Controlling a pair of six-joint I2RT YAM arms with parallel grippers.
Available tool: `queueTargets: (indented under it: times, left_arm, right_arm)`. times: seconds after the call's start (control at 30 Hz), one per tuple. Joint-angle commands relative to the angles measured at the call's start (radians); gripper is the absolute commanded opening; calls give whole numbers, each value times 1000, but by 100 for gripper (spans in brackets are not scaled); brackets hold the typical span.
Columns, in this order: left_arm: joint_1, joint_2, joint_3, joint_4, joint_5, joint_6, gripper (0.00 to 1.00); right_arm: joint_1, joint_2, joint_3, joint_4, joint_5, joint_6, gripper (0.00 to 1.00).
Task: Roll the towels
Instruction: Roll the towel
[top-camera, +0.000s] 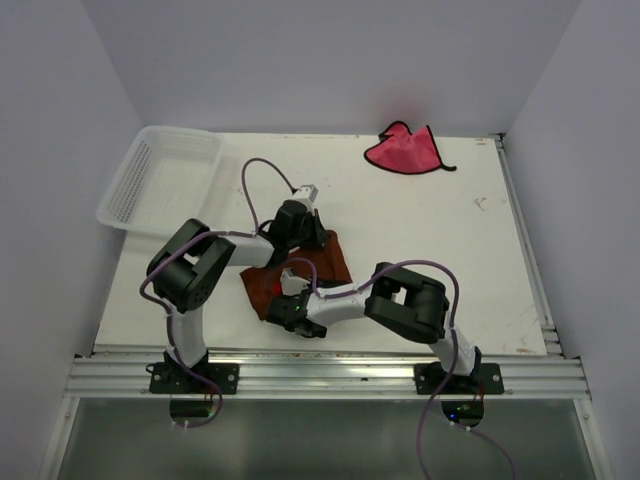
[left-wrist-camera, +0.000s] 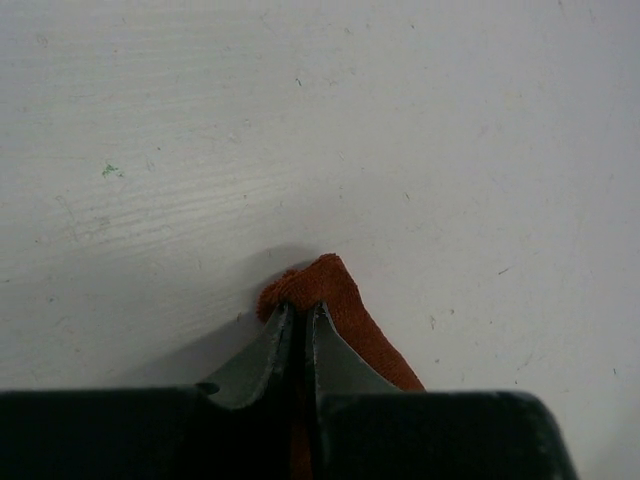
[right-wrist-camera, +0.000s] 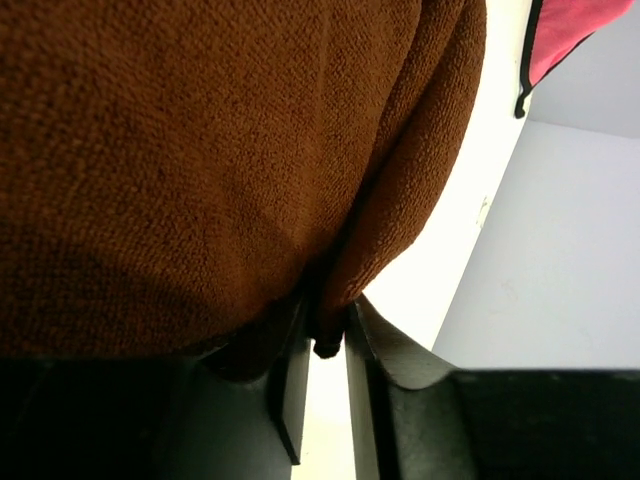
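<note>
The rust-brown fuzzy towel (top-camera: 325, 262) lies crumpled near the table's front middle, partly under both arms. My left gripper (top-camera: 305, 238) is shut on one of its corners; in the left wrist view the brown towel's corner (left-wrist-camera: 335, 290) sticks out past the left gripper (left-wrist-camera: 300, 308), low over the white table. My right gripper (top-camera: 285, 297) is at the towel's near edge. In the right wrist view the right gripper (right-wrist-camera: 328, 330) has its jaws slightly parted, and a fold of the brown towel (right-wrist-camera: 200, 150) hangs between them. The pink-red towel (top-camera: 405, 150) with dark edging lies at the far back, its corner (right-wrist-camera: 570, 30) visible.
A white mesh basket (top-camera: 160, 175) stands at the back left, overhanging the table edge. White walls close in the table at the back and both sides. The aluminium rail (top-camera: 320, 375) with the arm bases runs along the near edge.
</note>
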Motion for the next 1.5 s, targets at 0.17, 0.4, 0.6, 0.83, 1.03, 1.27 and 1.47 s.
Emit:
queueTargets:
  times: [0.17,0.4,0.6,0.83,1.03,1.27,1.47]
  left_arm:
    - [-19,-56,-98,69,-143,135,0]
    - [-32,-60,-141,102,-169,135,0]
    - [-32,-63,-163,114,-182,135,0]
    - [-35,-69,-184,140,-185,126,0]
    - [-38,-76,-206,155,-190,119,0]
    - [-41,-83,-217,166,-192,111,0]
    - [-42,-86,-218,163,-195,111,0]
  right_arm:
    - [5,-130,-7,0,-125,43,41]
    - [5,-258,-76,38,-182,80,44]
    - [4,-458,-211,121,-275,111,45]
    - [-4,-688,-317,184,-372,148,45]
    - [-116,-870,-407,274,-539,193,45]
    - [-355,-889,-437,414,-850,298,45]
    - [-384,-811,-377,429,-877,350,45]
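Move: At the right hand's fingertips lies the near right end of the folded brown towel, its edge still between the barely parted fingers. The towel's middle is about 11 cm to this hand's left and 4 cm ahead; a pink cloth lies some 35 cm ahead and 14 cm to the right. From the left hand, which pinches the towel's far corner, that near right end is roughly 13 cm back, 5 cm right. Opening wider, the right fingers let go of the towel's near right end as the hand backs off about 5 cm, rises some 9 cm, then comes forward to hover above that end, rolling about 70 degrees, left side up, until the fingers point forward, down and left. The left hand keeps its pinch and drags the far corner a little left and back. ##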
